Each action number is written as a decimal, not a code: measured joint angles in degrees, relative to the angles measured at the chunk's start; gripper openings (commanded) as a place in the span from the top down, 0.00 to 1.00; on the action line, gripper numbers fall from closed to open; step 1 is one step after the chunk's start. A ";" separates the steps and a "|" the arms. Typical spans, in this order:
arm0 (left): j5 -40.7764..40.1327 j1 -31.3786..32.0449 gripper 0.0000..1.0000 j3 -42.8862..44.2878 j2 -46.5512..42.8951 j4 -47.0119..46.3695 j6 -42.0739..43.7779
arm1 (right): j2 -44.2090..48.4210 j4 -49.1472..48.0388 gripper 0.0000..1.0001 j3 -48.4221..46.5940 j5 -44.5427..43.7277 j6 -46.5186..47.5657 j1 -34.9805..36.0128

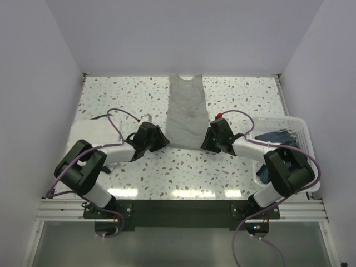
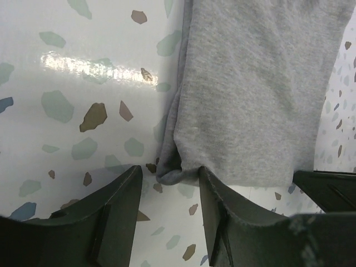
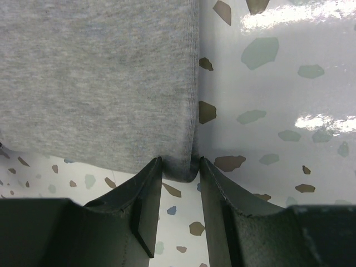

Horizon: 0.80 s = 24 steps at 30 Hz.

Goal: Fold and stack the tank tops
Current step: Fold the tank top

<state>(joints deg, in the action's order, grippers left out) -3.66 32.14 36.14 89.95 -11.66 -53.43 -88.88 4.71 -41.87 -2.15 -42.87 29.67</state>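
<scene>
The grey tank top (image 1: 186, 111) lies flat at the middle back of the table, straps far, hem near. My left gripper (image 1: 163, 140) is at its near left hem corner. In the left wrist view that gripper (image 2: 169, 169) is open, and the bunched corner of the grey tank top (image 2: 250, 100) sits between the jaws, touching only the right finger. My right gripper (image 1: 206, 142) is at the near right corner. In the right wrist view it (image 3: 179, 161) is still partly open around the corner of the grey tank top (image 3: 94, 83). The white tank top (image 1: 89, 130) lies at the table's left.
A white lattice basket (image 1: 303, 125) stands at the right edge with dark blue cloth (image 1: 278, 136) in it, behind my right arm. White walls close the table on three sides. Speckled tabletop (image 1: 245, 100) shows on both sides of the grey top.
</scene>
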 measured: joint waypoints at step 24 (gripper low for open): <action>-1.27 3.52 1.00 -0.35 1.27 -0.52 -1.05 | -0.26 3.13 1.00 -1.22 -1.38 4.20 1.18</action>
<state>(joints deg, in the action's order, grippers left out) -4.93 35.66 35.79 91.22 -12.19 -54.48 -89.14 7.84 -43.09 -3.53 -38.68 30.85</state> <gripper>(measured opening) 0.037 0.029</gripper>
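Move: The left hand's target, the tank top's near left corner, is about 1 cm to its right, 1 cm ahead and 1 cm below. The near right corner, about 14 cm to the left hand's right and 1 cm back, already lies between the right fingers, about 1 cm below the right hand point. From the left hand, the tank top's shoulder straps are some 28 cm ahead and 7 cm right. The basket is some 28 cm right and 2 cm back of the right hand. Both hands pinch the tank top's near corners. The left slides about 2 cm right and sinks a centimetre before its half-open fingers shut on the left corner; the right stays nearly in place while its fingers close on the right corner. Both keep low, and at the very end the left draws back about 1.5 cm towards the base, the right barely starting to follow. ##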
